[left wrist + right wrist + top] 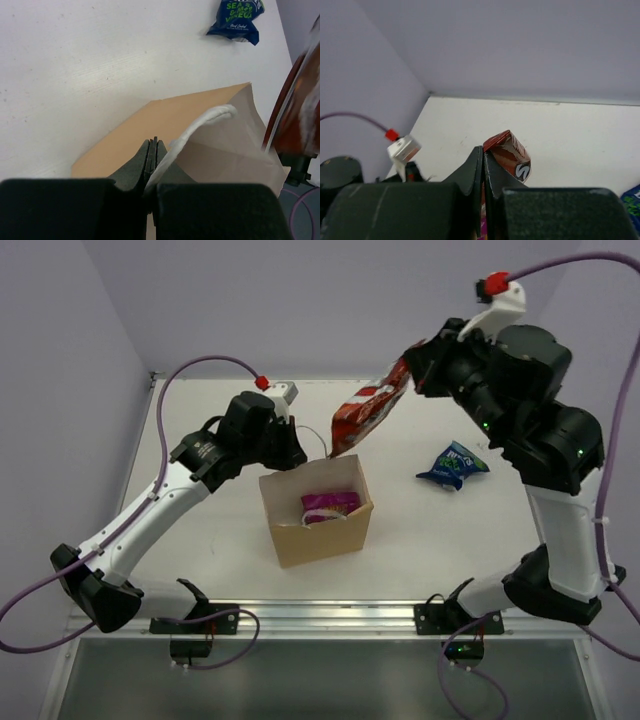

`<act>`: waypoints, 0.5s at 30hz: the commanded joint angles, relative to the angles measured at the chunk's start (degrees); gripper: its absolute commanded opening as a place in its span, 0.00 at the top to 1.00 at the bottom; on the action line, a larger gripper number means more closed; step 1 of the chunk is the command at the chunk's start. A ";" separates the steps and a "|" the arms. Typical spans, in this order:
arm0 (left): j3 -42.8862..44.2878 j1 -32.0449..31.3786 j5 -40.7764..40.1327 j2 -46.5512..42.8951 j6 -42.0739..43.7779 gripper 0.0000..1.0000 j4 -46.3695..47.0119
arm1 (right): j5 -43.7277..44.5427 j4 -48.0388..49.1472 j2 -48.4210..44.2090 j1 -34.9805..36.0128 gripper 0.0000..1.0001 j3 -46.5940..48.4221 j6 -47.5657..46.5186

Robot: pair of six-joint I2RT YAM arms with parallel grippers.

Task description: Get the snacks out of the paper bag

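Observation:
The tan paper bag (318, 528) stands upright and open mid-table, with a purple snack (328, 504) lying inside. My left gripper (293, 453) is shut on the bag's back-left rim (165, 122), and the white cord handle (200, 129) runs beside its fingertips (152, 145). My right gripper (413, 364) is shut on the top corner of the red-orange chip bag (368, 412), which hangs above the bag's back-right corner. The same chip bag (511, 152) pokes out beside my right gripper (483, 151). A blue snack (453, 464) lies on the table right of the bag.
The white table (210, 540) is walled by lilac panels at the left and the back. Both arm bases sit on the metal rail (320, 618) at the near edge. The left arm's wrist camera (403, 148) shows low left in the right wrist view.

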 commanded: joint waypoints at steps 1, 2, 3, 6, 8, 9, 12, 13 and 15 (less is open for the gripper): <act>1.80 0.01 -2.51 -1.94 -0.64 1.00 -1.62 | 14.43 5.00 -4.65 -5.64 1.00 -5.23 -3.54; 2.85 0.01 -3.56 -1.94 -0.64 1.00 -2.58 | 14.17 5.09 -6.75 -7.92 1.00 -7.18 -2.94; 3.47 0.09 -4.00 -1.94 -0.64 1.00 -3.02 | 14.08 5.01 -7.90 -11.86 1.00 -9.20 -2.49; 5.41 0.09 -5.49 -1.76 -0.55 1.00 -4.52 | 14.60 5.18 -11.60 -16.72 1.00 -16.15 -2.40; 6.72 0.01 -6.99 -1.76 -0.55 1.00 -5.22 | 16.36 4.22 -12.92 -18.04 1.00 -21.25 -2.84; 7.08 0.01 -7.08 -1.68 -0.55 1.00 -5.31 | 17.15 3.95 -13.53 -19.61 1.00 -23.44 -2.58; 8.48 0.01 -7.43 -1.76 -0.64 1.00 -5.40 | 18.30 2.11 -15.21 -23.65 1.00 -33.81 1.36; 9.01 0.01 -7.52 -1.85 -0.55 1.00 -5.31 | 16.82 0.71 -15.03 -24.98 1.00 -38.44 4.94; 9.28 0.01 -7.52 -1.94 -0.29 1.00 -4.79 | 14.45 -2.11 -14.16 -28.76 1.00 -43.12 7.78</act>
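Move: The right hand, already holding the red snack high up, has the blue snack on the table about 15 cm ahead, 24 to its right and 52 below. The paper bag's middle is some 6 cm back, 10 left and 42 below it, with the purple snack inside. From the left hand, shut on the bag's handle, the bag is roughly 5 cm back, 4 right, 17 below; the blue snack 17 ahead, 38 right, 27 below. Right hand swings the red snack some 20 cm right, then down 15, towards the blue one; left keeps the handle. ##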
